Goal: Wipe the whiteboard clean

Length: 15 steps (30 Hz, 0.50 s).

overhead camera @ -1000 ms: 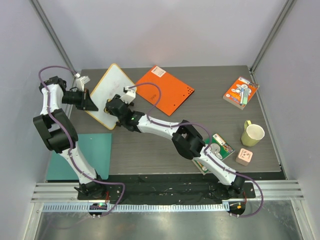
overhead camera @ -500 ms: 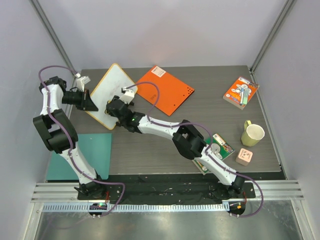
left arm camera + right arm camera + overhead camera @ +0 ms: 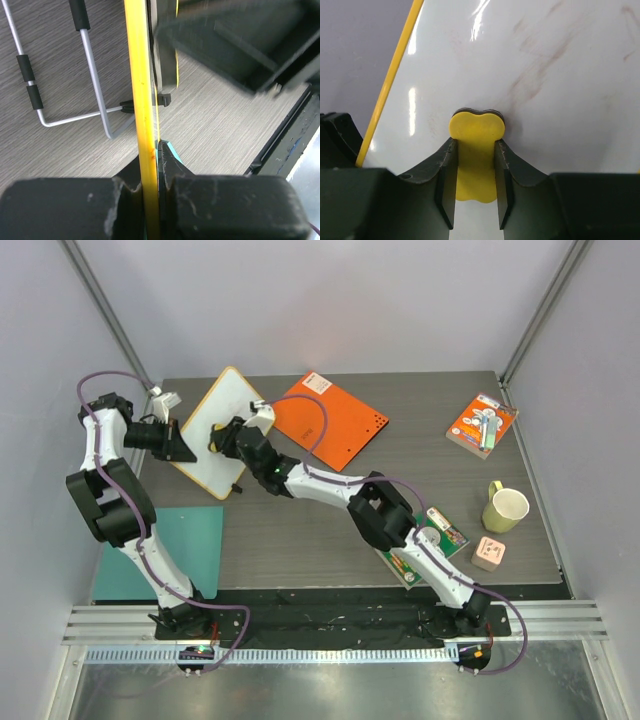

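Observation:
The whiteboard [image 3: 234, 400] stands tilted at the table's back left, white with a yellow rim [image 3: 141, 95]. My left gripper [image 3: 190, 448] is shut on its left edge, and the left wrist view shows the rim pinched between the fingers [image 3: 152, 167]. My right gripper [image 3: 219, 432] is shut on a yellow eraser [image 3: 476, 145] with a dark felt underside. The eraser is pressed flat against the white face [image 3: 555, 100]. Faint brownish smears [image 3: 540, 55] show on the board beyond the eraser. I see no dark pen strokes in the right wrist view.
An orange board [image 3: 335, 422] lies just right of the whiteboard, and a teal sheet [image 3: 195, 540] lies in front of it. A wire stand [image 3: 95, 75] sits behind the whiteboard. To the right are a carded tool pack [image 3: 482, 424], a yellow mug [image 3: 505, 508], a pink cube [image 3: 489, 553] and a flat packet [image 3: 438, 532].
My right gripper has slid the eraser up the whiteboard, away from its near corner toward the middle. The left gripper and the board have stayed put.

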{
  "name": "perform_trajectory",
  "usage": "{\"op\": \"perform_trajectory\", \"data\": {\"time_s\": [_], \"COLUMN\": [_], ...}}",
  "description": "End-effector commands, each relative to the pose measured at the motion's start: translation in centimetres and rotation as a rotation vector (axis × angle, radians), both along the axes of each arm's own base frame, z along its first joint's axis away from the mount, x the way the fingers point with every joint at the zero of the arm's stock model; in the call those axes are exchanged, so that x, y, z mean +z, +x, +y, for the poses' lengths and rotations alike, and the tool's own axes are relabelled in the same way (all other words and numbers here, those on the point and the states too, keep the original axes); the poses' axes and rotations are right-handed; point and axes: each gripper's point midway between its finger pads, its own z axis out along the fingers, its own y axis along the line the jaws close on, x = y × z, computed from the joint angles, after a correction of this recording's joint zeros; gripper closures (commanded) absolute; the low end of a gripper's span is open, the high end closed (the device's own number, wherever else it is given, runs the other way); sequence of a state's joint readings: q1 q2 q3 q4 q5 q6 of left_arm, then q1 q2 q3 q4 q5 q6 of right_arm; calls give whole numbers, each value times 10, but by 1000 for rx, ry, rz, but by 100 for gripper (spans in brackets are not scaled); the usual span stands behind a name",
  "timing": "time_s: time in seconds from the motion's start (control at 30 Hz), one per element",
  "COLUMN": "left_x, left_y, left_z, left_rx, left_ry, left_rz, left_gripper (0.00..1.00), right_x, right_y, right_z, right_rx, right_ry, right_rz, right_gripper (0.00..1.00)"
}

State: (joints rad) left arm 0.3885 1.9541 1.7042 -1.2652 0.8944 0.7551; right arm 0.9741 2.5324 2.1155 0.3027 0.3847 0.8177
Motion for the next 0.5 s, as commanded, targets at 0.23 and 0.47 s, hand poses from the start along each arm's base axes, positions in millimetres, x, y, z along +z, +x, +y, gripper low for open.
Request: {"op": "perform_trajectory", "data": {"time_s": [0.23,0.47], "left_x": [-7,-6], "left_y": [-43,-44], "left_z": [-41,-41], "left_rx": [-217,-222], "left_ry": [-24,-22], "left_rz": [59,59], "left_gripper": [100,100], "right_x": [30,-4], "right_y": [99,93], "right_z": [-47,-36], "right_rx": [-141,-62], "right_ry": [103,51], "right_rz": [-78,-29], "right_gripper": [99,99]}}
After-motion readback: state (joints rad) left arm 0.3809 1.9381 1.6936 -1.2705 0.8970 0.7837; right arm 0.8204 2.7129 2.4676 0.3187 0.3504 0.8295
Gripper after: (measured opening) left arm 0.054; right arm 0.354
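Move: The right gripper already holds the yellow eraser against the whiteboard. The board's far upper corner lies about 15 cm ahead of it, 4 cm to the right and 8 cm higher. Reddish smudges start some 6 cm ahead, 3 cm right and 3 cm up; the orange folder lies roughly 26 cm right, 5 cm ahead, on the table 16 cm below. From the left gripper that corner is about 20 cm ahead, 11 cm right and some 6 cm higher. Sweep the right gripper forward about 10 cm, climbing some 5 cm and drifting 4 cm right, so the eraser goes up the whiteboard's face towards its far upper corner, its pad kept on the surface. Keep the grip on the eraser and let the wrist turn 10 to 15 degrees. Hold the left gripper shut on the board's yellow edge, nearly still. ##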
